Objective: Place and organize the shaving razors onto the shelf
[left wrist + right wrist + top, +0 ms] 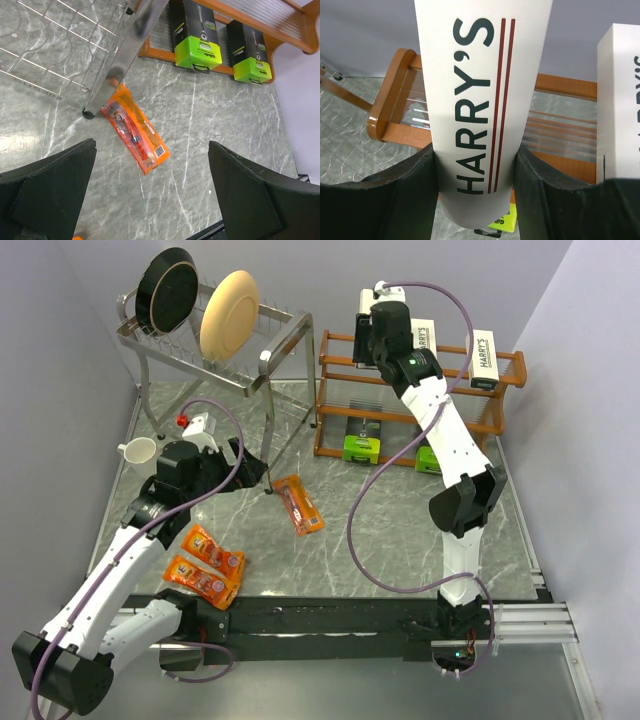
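Note:
My right gripper (476, 180) is shut on a long white HARRY'S razor box (480, 100), held over the left end of the top tier of the orange-brown shelf (420, 390). Two more HARRY'S boxes (422, 337) (483, 350) lie on that tier. Two black-and-lime packs (196, 35) (250, 50) sit on the bottom tier. One flat orange pack (135, 130) lies on the table ahead of my open left gripper (152, 190), which holds nothing. Two other orange packs (213, 550) (200, 580) lie near the left arm.
A silver metal rack (131, 335) with a black plate and a cream plate stands at the back left. One of its legs (125, 60) touches down right beside the orange pack. A white mug (138, 452) sits left of my left gripper.

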Motion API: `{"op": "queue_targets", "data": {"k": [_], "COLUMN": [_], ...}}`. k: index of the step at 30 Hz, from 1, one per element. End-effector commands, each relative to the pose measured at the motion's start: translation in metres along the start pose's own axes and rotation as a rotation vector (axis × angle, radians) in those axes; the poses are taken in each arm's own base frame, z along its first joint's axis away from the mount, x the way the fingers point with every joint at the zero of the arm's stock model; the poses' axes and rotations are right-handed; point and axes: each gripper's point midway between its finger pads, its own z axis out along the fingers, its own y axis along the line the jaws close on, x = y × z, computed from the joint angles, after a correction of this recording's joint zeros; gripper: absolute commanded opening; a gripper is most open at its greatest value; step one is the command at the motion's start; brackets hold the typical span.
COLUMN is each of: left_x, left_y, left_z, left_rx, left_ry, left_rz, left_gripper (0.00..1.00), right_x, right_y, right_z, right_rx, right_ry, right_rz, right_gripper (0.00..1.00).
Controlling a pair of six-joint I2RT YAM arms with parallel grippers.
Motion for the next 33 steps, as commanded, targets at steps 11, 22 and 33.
{"op": "queue_targets", "data": {"k": [11, 22, 33], "left_x": [-0.014, -0.015, -0.013], "left_y": [-0.005, -0.002, -0.004], "left_z": [-0.002, 0.001, 0.002], "left_rx": [0.021, 0.017, 0.026], "left_ry": [-0.041, -0.037, -0.026], "left_rz": [-0.007, -0.017, -0.024], "left_gripper": [0.99, 1.0, 0.99], "right_x": [-0.02, -0.031, -0.097], "right_y": [-0.002, -0.019, 0.008], "right_z": [0.013, 0.024, -0.048], "right_rx": [0.01, 0.052, -0.133], "right_ry": [-0.071, -0.113, -0.265], "right_rz": [0.014, 0.03, 0.069], "right_gripper": [0.76, 0.77, 1.0]}}
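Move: Over the left part of the wooden shelf's top tier, the right hand holds a white Harry's razor box; its resting spot is about 4 cm ahead of the hand and 3 cm below. At roughly that same level, a second Harry's box lies some 12 cm to the hand's right and 4 cm ahead, and a third about 26 cm right and 1 cm ahead. From the idle left hand, the spot is roughly 28 cm ahead, 26 cm right and 8 cm higher. Easing forward about 3 cm and sinking about 2 cm towards the top tier, the right hand lets go of the Harry's box as its fingers open from their grip to fully wide. It then turns upward about 2 cm, its fingers tipping up slightly and standing clear on both sides of the box. ##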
